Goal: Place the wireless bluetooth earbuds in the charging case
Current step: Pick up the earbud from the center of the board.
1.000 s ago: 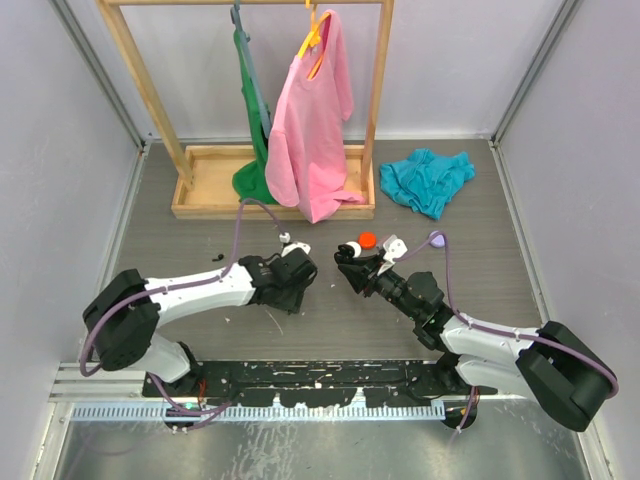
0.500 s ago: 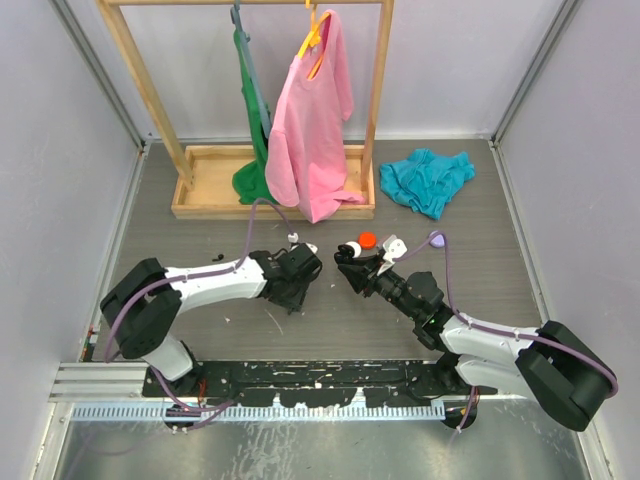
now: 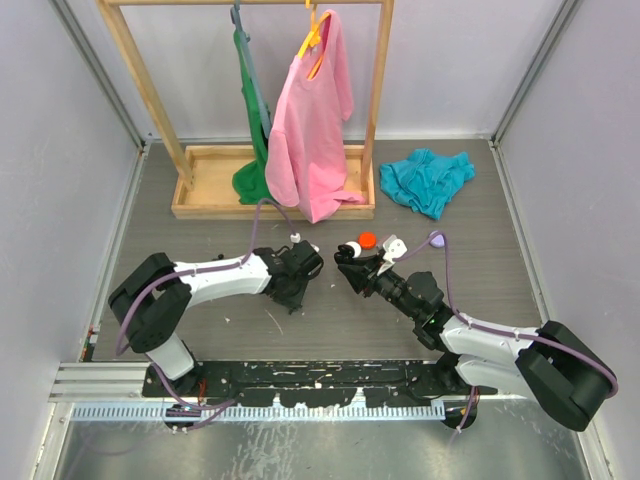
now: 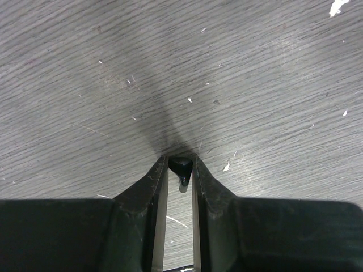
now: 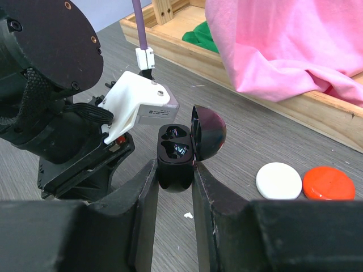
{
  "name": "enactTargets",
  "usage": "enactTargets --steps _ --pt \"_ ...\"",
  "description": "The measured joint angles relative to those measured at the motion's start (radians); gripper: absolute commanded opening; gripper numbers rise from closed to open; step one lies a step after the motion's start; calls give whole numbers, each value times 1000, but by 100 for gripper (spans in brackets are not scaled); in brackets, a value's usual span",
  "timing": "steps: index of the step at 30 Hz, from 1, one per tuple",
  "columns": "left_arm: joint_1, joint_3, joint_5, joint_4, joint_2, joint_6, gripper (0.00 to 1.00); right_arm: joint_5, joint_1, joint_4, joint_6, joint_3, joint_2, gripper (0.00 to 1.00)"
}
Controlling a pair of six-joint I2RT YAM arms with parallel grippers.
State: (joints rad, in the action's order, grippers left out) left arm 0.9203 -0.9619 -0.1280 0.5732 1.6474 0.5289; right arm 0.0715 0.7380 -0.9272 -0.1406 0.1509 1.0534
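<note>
In the left wrist view my left gripper is pressed down to the grey table and shut on a tiny black earbud, whose stem points back between the fingers. My right gripper is shut on the black charging case, held upright above the table. Its lid is open to the right, and both sockets look empty. In the top view the left gripper and the right gripper face each other at mid-table, a short gap apart.
A white round case and a red one lie just beyond the right gripper. A wooden clothes rack with a green and a pink garment stands at the back, and a teal cloth lies at the back right.
My left gripper has shifted slightly right and closed its fingers on the black earbud. The right arm and the case have not moved.
</note>
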Motion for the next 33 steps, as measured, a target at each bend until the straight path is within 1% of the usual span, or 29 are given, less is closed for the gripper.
enactTargets --steps 8,11,25,26,33 --pt "0 0 3 0 -4 4 13 10 0 0 4 0 0 2" --pt "0 0 0 2 -35 5 12 23 0 0 7 0 1 2" --pt "17 -2 -104 -10 -429 16 12 97 0 -88 16 -21 13 1" --pt "21 -2 -109 -23 -466 19 12 106 0 -98 19 -25 13 1" --pt "51 5 -121 -111 -583 32 13 190 0 -163 39 -45 14 1"
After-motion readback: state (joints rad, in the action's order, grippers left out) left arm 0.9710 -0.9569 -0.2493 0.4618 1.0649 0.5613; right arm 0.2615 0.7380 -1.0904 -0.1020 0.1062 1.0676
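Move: The black earbud sits between my left fingertips, still down at the board. The open black case it goes to, in my right fingers, is about 8 cm ahead of my left hand, 11 cm to its right and 14 cm higher. On the board, the white disc is some 14 cm ahead and 13 cm right, the red disc 16 cm ahead and 16 cm right. From my right hand the earbud is about 7 cm back, 12 cm left and 14 cm down. I keep the earbud pinched, the squeeze building at first with hardly any closing, then lift my left hand almost straight up about 20 cm, swinging its fingers some 40 degrees from pointing down towards ahead and right, to the case. Meanwhile my right hand keeps hold of the case, easing back about 3 cm with a little left and up, and turning about 10 degrees counter-clockwise. ##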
